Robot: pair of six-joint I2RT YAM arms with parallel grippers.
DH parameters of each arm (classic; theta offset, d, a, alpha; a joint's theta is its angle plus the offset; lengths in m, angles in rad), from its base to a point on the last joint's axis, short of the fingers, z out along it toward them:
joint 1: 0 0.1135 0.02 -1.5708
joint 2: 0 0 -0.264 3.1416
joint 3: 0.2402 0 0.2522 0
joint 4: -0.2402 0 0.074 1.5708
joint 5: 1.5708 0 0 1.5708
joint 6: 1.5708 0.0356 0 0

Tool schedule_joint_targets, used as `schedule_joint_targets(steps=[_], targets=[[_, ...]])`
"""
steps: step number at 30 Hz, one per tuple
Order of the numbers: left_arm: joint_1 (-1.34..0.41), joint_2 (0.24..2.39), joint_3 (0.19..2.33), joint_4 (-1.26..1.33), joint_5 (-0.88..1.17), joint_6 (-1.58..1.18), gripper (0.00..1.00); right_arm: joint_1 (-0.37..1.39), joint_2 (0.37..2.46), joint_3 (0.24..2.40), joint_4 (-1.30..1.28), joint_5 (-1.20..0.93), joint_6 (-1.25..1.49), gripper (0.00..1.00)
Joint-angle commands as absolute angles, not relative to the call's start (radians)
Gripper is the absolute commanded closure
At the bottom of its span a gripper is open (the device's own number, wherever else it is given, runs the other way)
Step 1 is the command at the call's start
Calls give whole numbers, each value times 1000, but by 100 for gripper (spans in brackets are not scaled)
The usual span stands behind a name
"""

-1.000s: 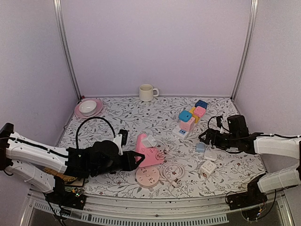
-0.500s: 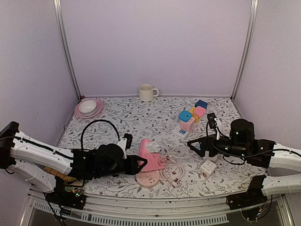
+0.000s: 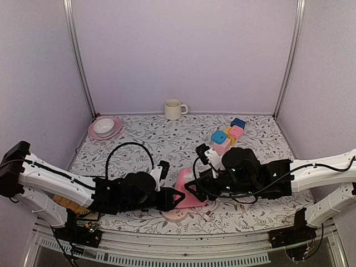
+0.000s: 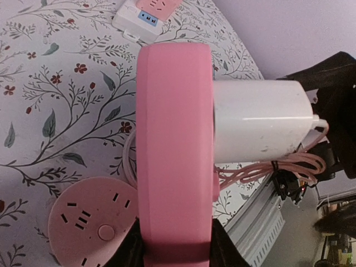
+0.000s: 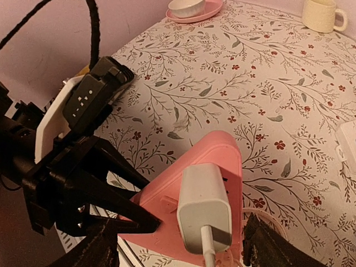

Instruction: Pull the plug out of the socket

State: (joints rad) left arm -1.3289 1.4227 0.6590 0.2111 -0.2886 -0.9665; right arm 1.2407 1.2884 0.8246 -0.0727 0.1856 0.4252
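A pink socket block (image 4: 173,128) stands on edge, with a white plug (image 4: 258,122) seated in its face and a pinkish cable trailing from the plug. My left gripper (image 4: 175,250) is shut on the block's lower end; it also shows in the top view (image 3: 173,196). In the right wrist view the plug (image 5: 204,206) sticks out of the pink block (image 5: 214,150). My right gripper (image 5: 183,247) is open, with one finger on each side of the plug and neither touching it. In the top view the right gripper (image 3: 196,186) hides only part of the plug.
A round pink socket (image 3: 173,214) and a coiled white cable (image 4: 129,161) lie by the block near the front edge. Coloured cube sockets (image 3: 228,135) sit at back right, a cream cup (image 3: 174,109) at the back wall, and a pink plate with a bowl (image 3: 104,127) at back left.
My right arm has swung left from the right side of the table to the pink block. My left gripper has carried the block a little to the right.
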Motion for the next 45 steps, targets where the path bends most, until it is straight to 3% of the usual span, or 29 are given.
schedule_joint_targets(steps=[1, 20, 32, 45], targets=[[-1356, 1437, 696, 284, -278, -942, 100, 1262, 1358, 878, -118, 284, 426, 24], [-1378, 1457, 692, 247, -321, -980, 100, 1290, 1351, 898, -146, 295, 446, 75], [-1339, 1488, 661, 198, -328, -1082, 100, 1330, 1330, 936, -178, 322, 405, 90], [-1326, 1511, 667, 193, -304, -1070, 100, 1268, 1204, 898, -202, 257, 390, 94]])
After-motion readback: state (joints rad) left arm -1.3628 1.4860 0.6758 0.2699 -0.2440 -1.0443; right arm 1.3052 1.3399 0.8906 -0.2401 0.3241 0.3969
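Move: The white plug, still in the pink socket board that the left hand holds by a corner, sits about 2 cm ahead of the open right hand, 1 cm to its left and some 2 cm below. The coiled cable lies on the table about 2 cm ahead of that hand, 2 cm to its right and 17 cm down; the round pink socket is level with it, 9 cm to its left, equally low. From the left hand the plug is about 2 cm ahead, 5 cm right and 3 cm higher. The plug gets clasped first: the right hand sinks about 2 cm over it and shuts its fingers round its sides while the left hand, keeping its pinch on the board, eases back 1.5 cm and slightly right. Then the right hand creeps barely 1 cm back and to its right, fingers tipping some 5 degrees further down, as the left hand follows about 1 cm right. ##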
